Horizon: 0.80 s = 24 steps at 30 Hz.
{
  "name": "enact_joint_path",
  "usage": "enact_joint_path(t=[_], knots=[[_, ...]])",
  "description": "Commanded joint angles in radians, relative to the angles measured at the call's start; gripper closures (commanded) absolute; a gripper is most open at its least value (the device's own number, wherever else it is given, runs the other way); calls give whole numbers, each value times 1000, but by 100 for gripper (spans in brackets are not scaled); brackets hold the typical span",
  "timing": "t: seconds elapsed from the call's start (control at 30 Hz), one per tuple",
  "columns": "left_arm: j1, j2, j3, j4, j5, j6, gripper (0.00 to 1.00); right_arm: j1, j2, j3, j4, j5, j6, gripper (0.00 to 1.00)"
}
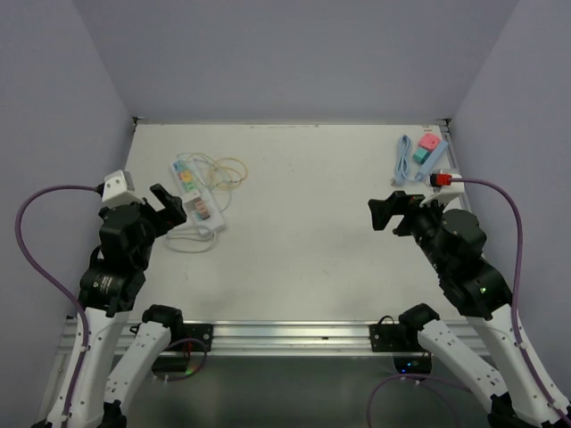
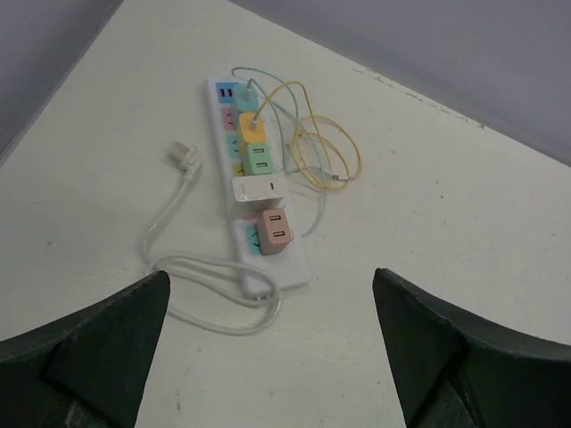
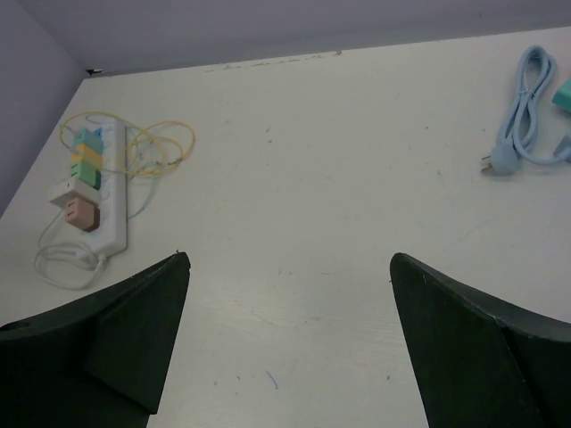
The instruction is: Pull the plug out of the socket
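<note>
A white power strip (image 1: 211,219) lies at the left of the table, seen closer in the left wrist view (image 2: 287,268). Several adapters sit plugged in it in a row: teal (image 2: 245,96), yellow (image 2: 250,122), green (image 2: 259,157), white (image 2: 259,189) and pink (image 2: 272,228). My left gripper (image 1: 169,205) is open and empty, just left of the strip; in its own view (image 2: 271,280) the strip's near end lies between the fingers, further off. My right gripper (image 1: 382,214) is open and empty at the right, far from the strip (image 3: 114,221).
The strip's white cord (image 2: 183,267) loops beside it, its plug (image 2: 182,158) lying loose. Thin yellow and teal cables (image 2: 326,157) coil to its right. A coiled blue cable (image 1: 404,159) and pink and teal adapters (image 1: 429,149) lie at the back right.
</note>
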Motion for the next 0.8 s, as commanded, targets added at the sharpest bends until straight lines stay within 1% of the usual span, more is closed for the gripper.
enact_joint_path(t=[0.0,0.2,0.3,0.4,0.47,0.53,0.63,0.67,0.7,0.77], knots=[[-1,31,-14,1,11,-16,0,6,-3,15,8,8,-15,1],[-1,129,-49,28,37,-73,0,5,11,5,14,-4,-7,1],[-1,256,-69,54,64,-94,0,5,27,-3,13,-24,-4,1],[-2,336,-88,125,94,-111,0,6,52,-8,14,-50,-1,1],[-5,425,-91,183,94,-129,0,6,73,-12,20,-66,4,1],[-30,516,-88,249,75,-146,0,5,87,-15,22,-78,11,1],[-80,649,-48,294,3,-160,0,6,116,-17,28,-98,23,1],[-91,687,-31,289,-45,-177,0,6,122,-17,31,-104,27,1],[-103,761,1,279,-69,-183,0,5,135,-17,31,-112,28,1],[-108,827,29,271,-121,-201,0,6,142,-18,36,-120,34,1]])
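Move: Below and ahead of the open left hand, the pink plug sits at the near end of the power strip, about 12 cm forward, 3 cm right and 23 cm down. The white charger is some 4 cm beyond it and 3 cm to its left, the green plug about 8 cm beyond it and 4 cm to its left. From the right hand the pink plug lies roughly 12 cm forward, 35 cm left and 27 cm down. Swooping down about 18 cm, and forward some 8 cm with a smaller drift to the right, the left hand closes in on the pink plug, its wrist tipping about 30 degrees further down and its fingers staying wide open. Starting later, the open right hand sinks about 4 cm and edges left and a little forward, towards the strip. ##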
